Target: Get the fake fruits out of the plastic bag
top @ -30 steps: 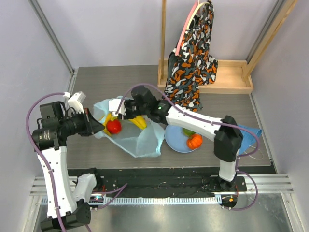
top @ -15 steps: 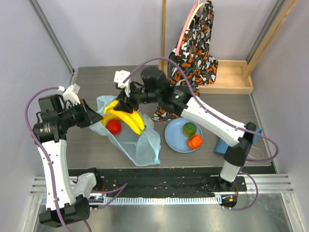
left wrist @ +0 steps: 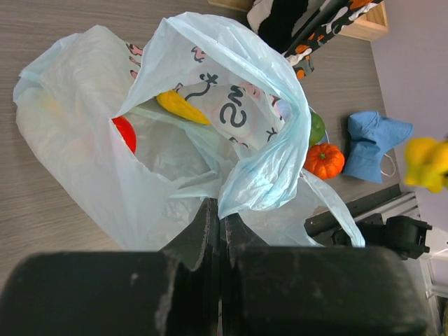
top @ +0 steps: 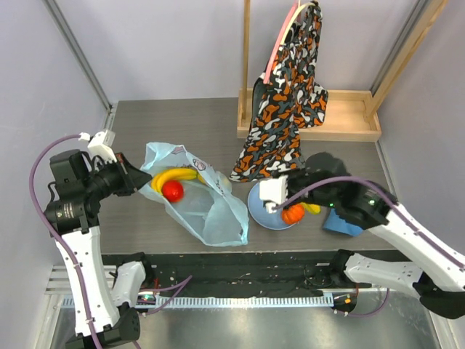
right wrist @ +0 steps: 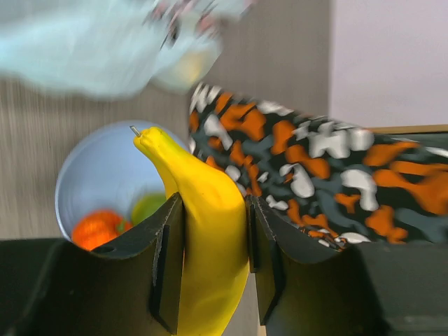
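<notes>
The plastic bag (top: 207, 207) lies left of centre, and my left gripper (left wrist: 218, 210) is shut on its bunched rim, holding the mouth up. Inside the plastic bag (left wrist: 98, 161) I see a red fruit (top: 172, 190) and a yellow banana (top: 174, 175). My right gripper (right wrist: 213, 203) is shut on another yellow banana (right wrist: 206, 210), which lies slanted above the pale-blue plate (right wrist: 98, 168). On that plate (top: 260, 211) sit the orange ribbed fruit (top: 293, 213) and a green fruit (right wrist: 148, 206). In the left wrist view the red fruit (left wrist: 126, 133), the banana in the bag (left wrist: 182, 106) and the orange fruit (left wrist: 323, 160) show.
A patterned orange, black and white cloth (top: 287, 94) hangs from a wooden frame (top: 341, 116) at the back, just behind the plate. A blue cloth (top: 347, 222) lies right of the plate, partly under my right arm.
My right arm has carried a banana out of the bag and swung right, to above the plate. My left gripper has stayed shut on the bag's rim.
</notes>
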`<state>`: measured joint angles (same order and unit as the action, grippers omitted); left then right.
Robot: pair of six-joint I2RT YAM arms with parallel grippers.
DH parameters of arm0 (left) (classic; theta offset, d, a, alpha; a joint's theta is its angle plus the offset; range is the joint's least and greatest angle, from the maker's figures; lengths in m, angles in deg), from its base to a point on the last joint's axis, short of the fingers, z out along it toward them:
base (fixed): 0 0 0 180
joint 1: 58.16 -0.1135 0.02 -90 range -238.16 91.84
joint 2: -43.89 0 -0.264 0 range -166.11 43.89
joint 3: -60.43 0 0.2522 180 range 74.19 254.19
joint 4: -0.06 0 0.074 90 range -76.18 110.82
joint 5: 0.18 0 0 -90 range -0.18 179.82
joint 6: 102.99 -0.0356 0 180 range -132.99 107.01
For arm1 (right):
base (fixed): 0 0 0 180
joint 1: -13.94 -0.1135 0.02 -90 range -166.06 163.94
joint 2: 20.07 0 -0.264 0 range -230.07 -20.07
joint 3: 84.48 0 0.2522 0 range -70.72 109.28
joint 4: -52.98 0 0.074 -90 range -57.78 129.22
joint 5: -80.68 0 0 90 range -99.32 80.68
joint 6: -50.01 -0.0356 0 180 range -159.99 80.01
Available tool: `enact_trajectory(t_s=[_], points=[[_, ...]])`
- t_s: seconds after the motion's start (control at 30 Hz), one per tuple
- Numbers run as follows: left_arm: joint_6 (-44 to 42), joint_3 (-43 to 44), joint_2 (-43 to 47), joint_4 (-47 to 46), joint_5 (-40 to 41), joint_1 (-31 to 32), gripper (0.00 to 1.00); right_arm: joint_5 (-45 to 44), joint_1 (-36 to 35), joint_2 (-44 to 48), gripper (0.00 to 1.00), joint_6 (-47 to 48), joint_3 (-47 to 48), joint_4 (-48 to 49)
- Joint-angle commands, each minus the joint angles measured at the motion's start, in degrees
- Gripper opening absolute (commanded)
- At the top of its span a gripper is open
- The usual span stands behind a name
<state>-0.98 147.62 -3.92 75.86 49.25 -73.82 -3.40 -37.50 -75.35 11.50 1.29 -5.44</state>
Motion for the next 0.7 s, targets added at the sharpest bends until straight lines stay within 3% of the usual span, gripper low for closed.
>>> enact_trajectory(t_s=[0.0,0.17,0.4,0.67], points=[[-1.1,2.3,0.4,-1.0,-1.7,-0.3,0.00,-2.0,3.3,-3.2,0.07,22.1,-9.9,1.4],[-0.8,2.8,0.6,-1.1,-1.9,-1.1,0.00,0.0,6.6,-10.5,0.07,34.5,-10.3,7.7],[-1.7,2.3,0.9,0.5,-1.6,-2.1,0.00,4.9,11.4,-21.3,0.08,43.2,-7.1,11.4],[-2.4,1.0,1.3,1.8,-1.1,-3.8,0.00,10.1,14.1,-30.4,0.10,43.3,-5.6,13.5]])
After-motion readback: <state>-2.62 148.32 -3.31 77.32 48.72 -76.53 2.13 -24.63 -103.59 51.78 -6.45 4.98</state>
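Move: The banana in the right fingers is bound for the plate, whose middle lies nearly straight below, some 28 cm down, about 1 cm ahead and 3 cm left. On it the lime sits 5 cm ahead and 2 cm right of the hand, the pumpkin level with it and 5 cm right. The bag's middle is about 6 cm ahead and 25 cm left. From the left hand the plate is roughly 35 cm right, 1 cm ahead. Still pinched, the banana is swept quickly down towards the plate's height, then forward while sinking more slowly, coming in over the plate's far side by the patterned cloth: about 17 cm down and 11 forward. Meanwhile the right hand dips its fingers some 30 degrees steeper and turns counter-clockwise. The left hand keeps its pinch on the bag, almost still. ##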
